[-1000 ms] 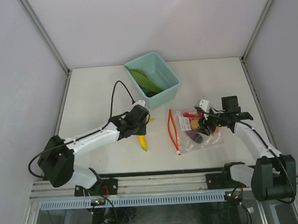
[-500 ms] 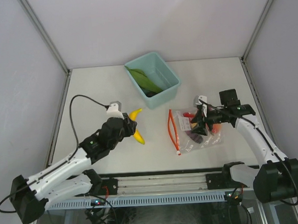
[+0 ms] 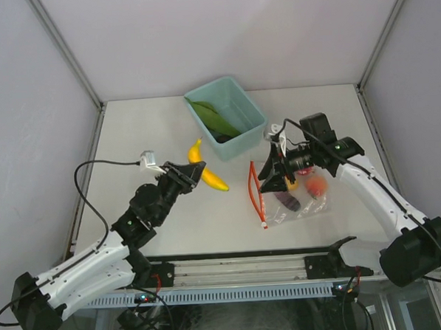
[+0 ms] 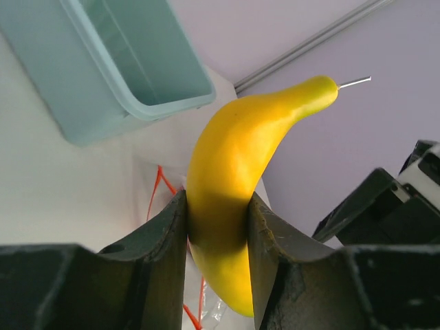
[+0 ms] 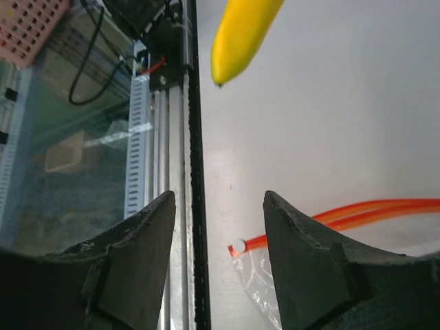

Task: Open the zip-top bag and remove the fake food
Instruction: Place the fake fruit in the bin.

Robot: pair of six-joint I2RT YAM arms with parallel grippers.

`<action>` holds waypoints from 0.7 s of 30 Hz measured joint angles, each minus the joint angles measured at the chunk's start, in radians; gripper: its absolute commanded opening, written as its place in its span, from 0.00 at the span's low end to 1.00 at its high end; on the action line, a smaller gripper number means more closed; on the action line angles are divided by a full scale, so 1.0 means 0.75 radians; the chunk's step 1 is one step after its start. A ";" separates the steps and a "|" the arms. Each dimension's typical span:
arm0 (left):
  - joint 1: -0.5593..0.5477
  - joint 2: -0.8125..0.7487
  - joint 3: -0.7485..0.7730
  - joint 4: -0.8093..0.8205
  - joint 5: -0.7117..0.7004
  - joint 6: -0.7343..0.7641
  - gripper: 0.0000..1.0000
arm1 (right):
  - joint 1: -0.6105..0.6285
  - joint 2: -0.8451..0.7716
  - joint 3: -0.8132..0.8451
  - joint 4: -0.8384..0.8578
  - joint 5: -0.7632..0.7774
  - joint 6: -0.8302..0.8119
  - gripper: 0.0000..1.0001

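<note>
My left gripper (image 3: 192,174) is shut on a yellow fake banana (image 3: 215,181), held above the table between the teal bin and the bag. In the left wrist view the banana (image 4: 237,158) is clamped between both fingers (image 4: 165,240). The clear zip-top bag (image 3: 305,203) lies at the right, its red-orange zipper (image 3: 254,191) spread apart at the left. An orange-red peach (image 3: 316,184) and a dark purple eggplant (image 3: 288,201) show inside it. My right gripper (image 3: 272,183) hovers open over the bag's mouth with nothing between its fingers (image 5: 148,234). The zipper (image 5: 357,210) runs under them.
The teal bin (image 3: 248,104) stands at the back centre with a long green piece (image 3: 212,119) inside. The table's front rail (image 5: 194,172) shows at the left of the right wrist view. The banana's tip (image 5: 237,41) shows at the top of the right wrist view.
The left arm has swung back and raised the banana off the table, toward the bin. The right gripper has risen and moved left above the bag to over its mouth.
</note>
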 measured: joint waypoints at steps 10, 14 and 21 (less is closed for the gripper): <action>-0.060 0.217 0.074 0.153 0.035 -0.012 0.00 | 0.080 0.150 0.080 0.417 -0.024 0.789 0.62; -0.101 0.299 0.145 0.194 0.035 -0.007 0.00 | 0.134 0.190 0.095 0.490 -0.002 0.939 0.61; -0.136 0.387 0.208 0.267 0.039 -0.008 0.00 | 0.206 0.245 0.127 0.504 0.077 1.011 0.54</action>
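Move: The left hand holds the banana by its middle; the open right gripper it is being brought to lies about 20 cm to its right and 6 cm back, roughly level. From the right hand the banana's middle is some 19 cm to the left, 6 cm ahead and about 2 cm higher, its free end slanting towards that hand. The bin stands about 30 cm ahead of the left hand, 9 cm right and 16 cm down; the bag lies 12 cm ahead of the right hand, 12 cm right and 20 cm below. The two hands close on each other in mid-air: the left, keeping its pinch on the banana's middle, carries it about 7 cm to the right towards the right gripper, climbing some 3 cm in the later part and swinging slightly clockwise. The right hand goes about 7 cm left to meet it, rising and edging forward 2–3 cm early on, and rolls some 25 degrees about its own fingers so that the gripper, staying open, comes around the banana's free end without a visible grip on it. ##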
